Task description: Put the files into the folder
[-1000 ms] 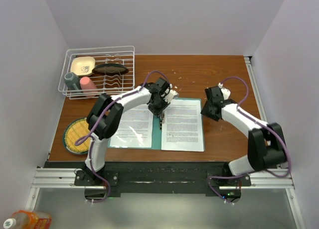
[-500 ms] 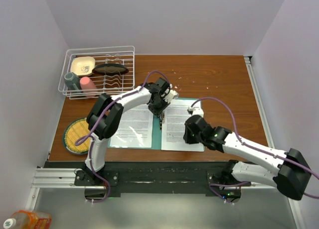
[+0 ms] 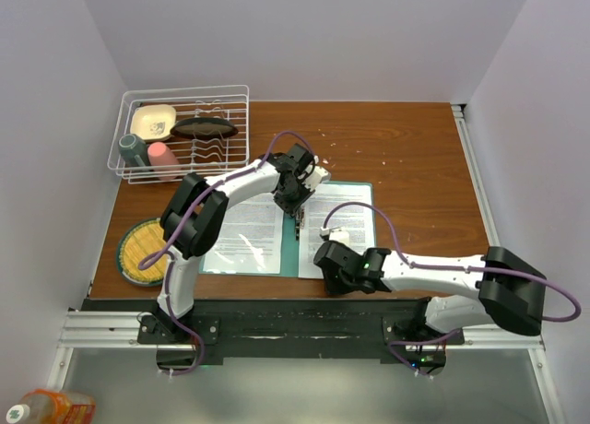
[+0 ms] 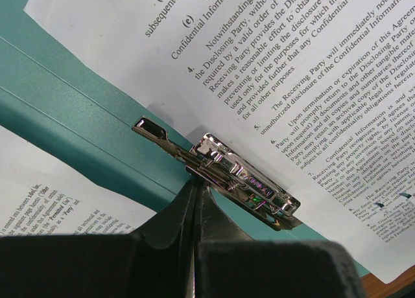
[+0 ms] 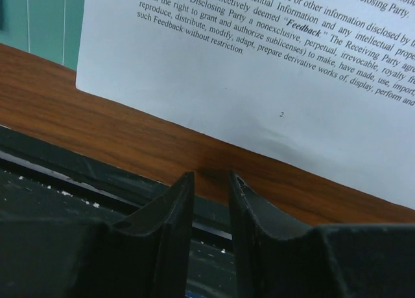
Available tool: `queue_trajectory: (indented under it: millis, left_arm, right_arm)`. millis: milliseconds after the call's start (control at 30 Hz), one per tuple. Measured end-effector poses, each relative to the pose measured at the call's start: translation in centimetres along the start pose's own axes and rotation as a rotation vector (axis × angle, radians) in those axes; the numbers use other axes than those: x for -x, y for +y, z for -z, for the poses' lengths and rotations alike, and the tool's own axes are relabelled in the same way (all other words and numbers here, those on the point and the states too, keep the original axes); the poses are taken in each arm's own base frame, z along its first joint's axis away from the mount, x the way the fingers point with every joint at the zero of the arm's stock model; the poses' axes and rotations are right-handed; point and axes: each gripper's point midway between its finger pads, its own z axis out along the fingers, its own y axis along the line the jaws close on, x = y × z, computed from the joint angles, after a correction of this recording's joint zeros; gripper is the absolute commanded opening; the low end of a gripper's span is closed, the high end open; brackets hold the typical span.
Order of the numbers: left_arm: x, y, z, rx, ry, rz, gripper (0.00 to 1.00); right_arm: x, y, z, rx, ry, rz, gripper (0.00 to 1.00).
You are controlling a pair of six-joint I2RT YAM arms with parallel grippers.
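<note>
The teal folder (image 3: 291, 253) lies open on the wooden table (image 3: 415, 157), with one of the files (image 3: 244, 235) on its left half and another (image 3: 355, 226) on its right half. My left gripper (image 3: 297, 203) is at the spine, shut, its tips (image 4: 196, 184) pressed against the metal clip (image 4: 243, 181) with nothing between them. The printed sheet (image 4: 259, 65) lies just beyond the clip. My right gripper (image 3: 324, 267) is low at the near edge of the right sheet (image 5: 259, 71). Its jaws (image 5: 209, 178) stand slightly open and empty over bare wood (image 5: 97, 123).
A white wire dish rack (image 3: 184, 97) holding cups, a bowl and a dark dish stands at the back left. A round yellow mat (image 3: 140, 251) lies at the near left. The black base rail (image 5: 65, 188) runs right below the right gripper. Crumbs (image 3: 323, 147) dot the table behind the folder.
The right arm has swung from the folder's far right side across the right sheet to its near edge, its jaws narrowing a little. The left gripper stays at the clip.
</note>
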Motion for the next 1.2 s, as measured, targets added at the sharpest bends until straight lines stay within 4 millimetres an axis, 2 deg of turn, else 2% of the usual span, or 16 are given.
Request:
queue_trajectory:
  millis: [200,600,1000,1100,1200]
  left_arm:
    - [0.0,0.0,0.0,0.0,0.0,0.0,0.02]
    - [0.0,0.0,0.0,0.0,0.0,-0.001,0.01]
    - [0.0,0.0,0.0,0.0,0.0,-0.001,0.01]
    - [0.0,0.0,0.0,0.0,0.0,-0.001,0.01]
    - [0.0,0.0,0.0,0.0,0.001,-0.001,0.01]
  right_arm:
    - [-0.2,0.0,-0.5,-0.026,0.009,-0.02,0.32]
    - [1.6,0.2,-1.1,-0.067,-0.055,-0.037,0.3]
    - [1.8,0.0,-1.3,-0.08,-0.069,-0.031,0.32]
    - [2.3,0.8,-0.3,-0.029,-0.085,-0.025,0.35]
    - [4.0,2.0,2.2,0.065,-0.155,-0.033,0.36]
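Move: The near edge of the right-hand file lies just ahead of the right hand, its middle about 2 cm forward, 2 cm to the right and 1 cm below. The folder's metal clip is some 19 cm forward and 10 cm left of this hand; the left-hand file's middle is about 15 cm forward and 26 cm left. From the left hand, that near edge is roughly 19 cm back and 12 cm to the right. Forward about 2 cm, low over the table after a slight dip, the right hand nudges the near edge of the right-hand file farther into the folder with its slightly parted fingertips. It pauses there, then lifts off by some 4 to 5 cm. The left hand stays motionless, fingers still shut at the folder's clip. ##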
